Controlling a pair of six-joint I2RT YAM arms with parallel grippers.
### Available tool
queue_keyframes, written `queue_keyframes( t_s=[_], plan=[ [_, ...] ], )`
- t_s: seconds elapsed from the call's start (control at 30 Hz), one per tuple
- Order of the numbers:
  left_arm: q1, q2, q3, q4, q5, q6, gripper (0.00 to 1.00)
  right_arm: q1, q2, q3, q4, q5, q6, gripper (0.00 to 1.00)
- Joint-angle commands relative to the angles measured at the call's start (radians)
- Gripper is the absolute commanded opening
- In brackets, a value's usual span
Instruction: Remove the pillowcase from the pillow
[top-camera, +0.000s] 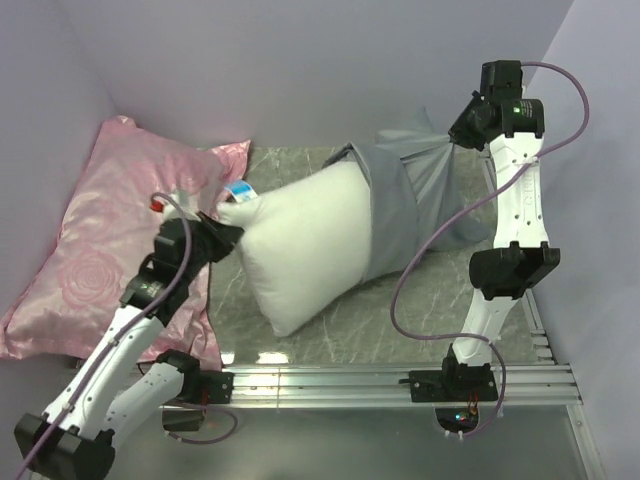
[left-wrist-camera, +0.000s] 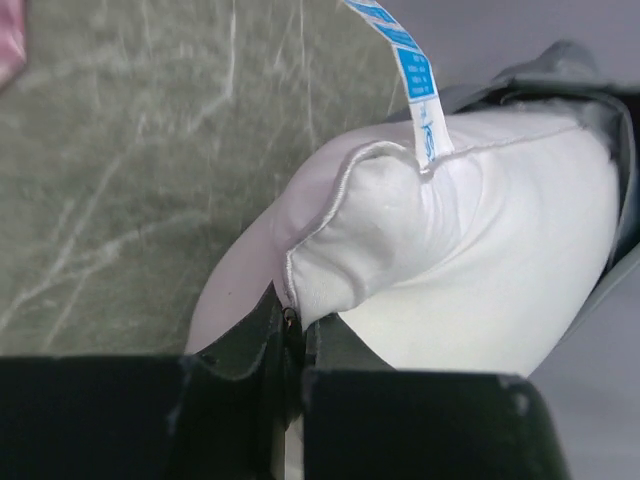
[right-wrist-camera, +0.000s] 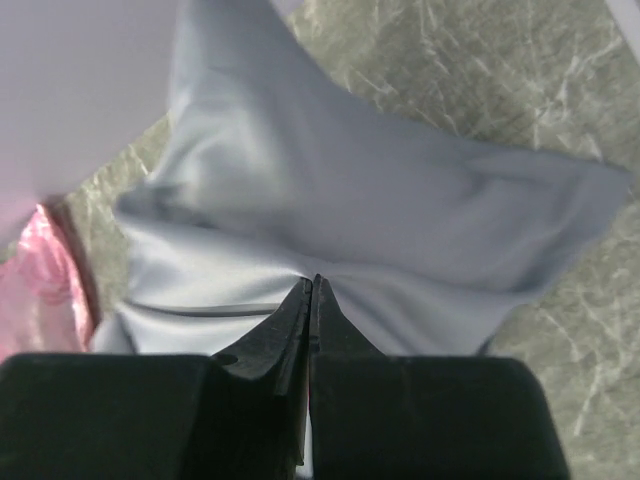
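The white pillow (top-camera: 305, 240) lies slantwise on the marble table, its near half bare. The grey pillowcase (top-camera: 415, 205) still wraps its far right end and bunches up toward the back wall. My left gripper (top-camera: 222, 232) is shut on the pillow's left corner seam (left-wrist-camera: 300, 290), just below a blue-and-white label (left-wrist-camera: 415, 80). My right gripper (top-camera: 457, 137) is shut on a pinch of pillowcase fabric (right-wrist-camera: 330, 200), which fans out in taut folds from the closed fingertips (right-wrist-camera: 300, 300). The pillow's far end is hidden inside the case.
A shiny pink rose-patterned pillow (top-camera: 110, 230) lies against the left wall, partly under my left arm. Lilac walls close in the back and both sides. An aluminium rail (top-camera: 400, 385) runs along the table's near edge.
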Motion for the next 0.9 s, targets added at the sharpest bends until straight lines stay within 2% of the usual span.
queue_keyframes(
  t_s=[0.0,0.1,0.2,0.33,0.43,0.57,0.6,0.7,0.8,0.83,0.87],
  plan=[
    [0.121,-0.016,0.152,-0.201,-0.089,0.109,0.00,-0.070,-0.041,0.016,0.233,0.126,0.026,0.00],
    [0.263,0.017,0.282,-0.249,-0.054,0.155,0.00,-0.090,-0.041,-0.022,0.248,0.117,0.029,0.00],
    [0.377,0.043,0.425,-0.281,-0.013,0.190,0.00,-0.122,-0.077,-0.138,0.308,0.085,0.044,0.00],
    [0.543,0.073,0.528,-0.298,0.087,0.221,0.00,-0.189,-0.113,-0.282,0.368,0.026,0.076,0.00],
    [0.557,0.106,0.600,-0.312,0.093,0.226,0.00,-0.209,-0.121,-0.322,0.397,-0.007,0.078,0.00],
    [0.554,0.166,0.619,-0.227,0.214,0.198,0.00,-0.176,-0.126,-0.404,0.434,-0.043,0.085,0.00],
    [0.554,0.184,0.632,-0.223,0.257,0.189,0.00,-0.136,-0.130,-0.425,0.452,-0.026,0.078,0.00],
    [0.542,0.264,0.668,-0.193,0.261,0.191,0.00,-0.052,-0.149,-0.545,0.504,-0.018,0.058,0.00],
    [0.484,0.358,0.729,-0.204,0.209,0.224,0.00,0.010,-0.161,-0.589,0.536,-0.020,0.033,0.23],
    [0.461,0.385,0.750,-0.212,0.129,0.235,0.00,0.066,-0.172,-0.629,0.552,-0.011,0.026,0.38],
    [0.433,0.445,0.770,-0.229,0.095,0.250,0.00,0.085,-0.198,-0.649,0.561,-0.006,0.023,0.44]
  ],
)
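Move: The left hand still grips the white pillow's near corner. The pillow's middle hangs about 15 cm to its right, roughly level ahead and 12 cm lower; the pillowcase bunches some 36 cm right and 12 cm ahead of it, 13 cm lower. The pink pillow lies 28 cm left, 4 cm ahead and 16 cm down. The right hand pinches the case's far end; the case's middle is about 10 cm left, 7 cm back and 23 cm below. Keeping its grip on the white pillow's corner, the left hand hauls it up and left by about 12 and 10 cm, away from the right hand, swinging slightly counter-clockwise, then pushes forward another 6 cm. The right hand, pinching the case at first, sinks some 10 cm, rolling its left side up and partly back, and finally opens and lets go while easing left. ##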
